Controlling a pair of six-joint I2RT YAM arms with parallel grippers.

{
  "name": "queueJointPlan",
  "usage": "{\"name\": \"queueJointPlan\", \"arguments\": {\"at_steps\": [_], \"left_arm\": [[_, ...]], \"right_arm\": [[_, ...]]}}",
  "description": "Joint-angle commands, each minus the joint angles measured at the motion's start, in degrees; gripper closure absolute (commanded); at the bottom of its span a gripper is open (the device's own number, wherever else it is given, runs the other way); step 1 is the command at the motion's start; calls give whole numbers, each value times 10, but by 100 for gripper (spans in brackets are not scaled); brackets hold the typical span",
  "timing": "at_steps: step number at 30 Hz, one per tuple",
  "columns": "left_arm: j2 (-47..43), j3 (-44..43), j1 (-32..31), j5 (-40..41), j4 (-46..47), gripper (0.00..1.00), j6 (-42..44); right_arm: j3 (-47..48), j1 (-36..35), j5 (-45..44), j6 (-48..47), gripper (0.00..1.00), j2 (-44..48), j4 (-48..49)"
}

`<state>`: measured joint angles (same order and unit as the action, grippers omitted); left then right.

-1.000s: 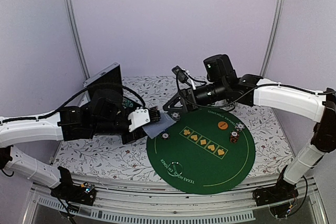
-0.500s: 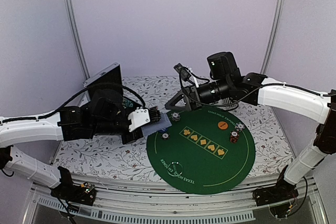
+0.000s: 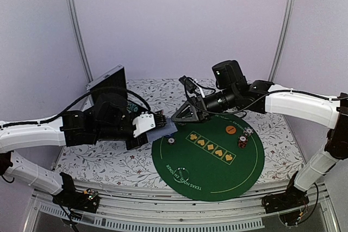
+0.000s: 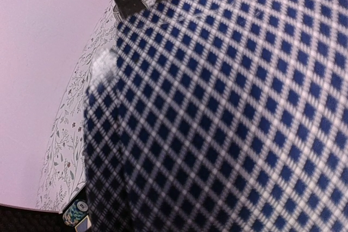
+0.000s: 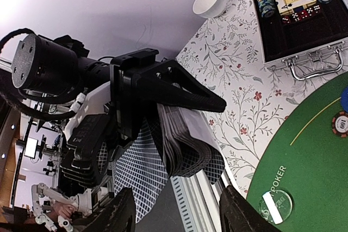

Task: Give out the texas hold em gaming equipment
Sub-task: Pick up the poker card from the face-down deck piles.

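My left gripper is shut on a deck of grey-blue-backed playing cards and holds it just off the left rim of the green mat. The card backs fill the left wrist view. In the right wrist view the deck hangs fanned and bent from the left gripper's black jaws. My right gripper is open and empty, close behind the deck, its fingertips either side of the deck's lower edge. On the mat are a white disc, an orange disc and chip stacks.
The open aluminium case stands at the back left; the right wrist view shows its lining around chips, cards and dice. A white cup sits beside it. A floral cloth covers the table.
My right gripper has moved slightly closer to the deck held by the left gripper. The left arm has stayed put with the cards.
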<state>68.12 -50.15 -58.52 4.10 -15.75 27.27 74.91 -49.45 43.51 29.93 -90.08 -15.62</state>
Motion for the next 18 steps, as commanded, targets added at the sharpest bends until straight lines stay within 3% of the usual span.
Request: {"name": "queueJointPlan", "arguments": {"at_steps": [1,8,18], "left_arm": [[-4,4,5,1,8,59,-2],[-4,5,5,1,9,59,-1],[-3,7,4,2,9,59,0]], "right_arm": [[1,-8,27,13,48,-18,23],[2,-11,36,19,57,-28,33],[0,-10,47,20,76,-26,40]]}}
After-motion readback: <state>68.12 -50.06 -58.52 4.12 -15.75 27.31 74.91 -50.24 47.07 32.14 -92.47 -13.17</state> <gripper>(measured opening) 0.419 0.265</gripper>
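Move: The left hand holds the bent deck. From the right hand, the middle of its checkered back card is roughly 6 cm to the left, 4 cm back and 3 cm below. Down on the mat, about 24 cm below the right hand, lie the white-and-red chip (10 cm ahead, 5 cm left) and the blue disc (14 cm ahead, 6 cm left). From the left hand, the card's middle is some 3 cm back and 2 cm to the right, about level. Leftward and back, slightly down, the right hand eases about 1.5 cm in on the deck's free right-hand edge, its wrist barely turning. All the while its fingers close from about half open to roughly a quarter, bringing one ribbed pad over the checkered face of the back card. The left hand stays in place and keeps its grip on the deck. ##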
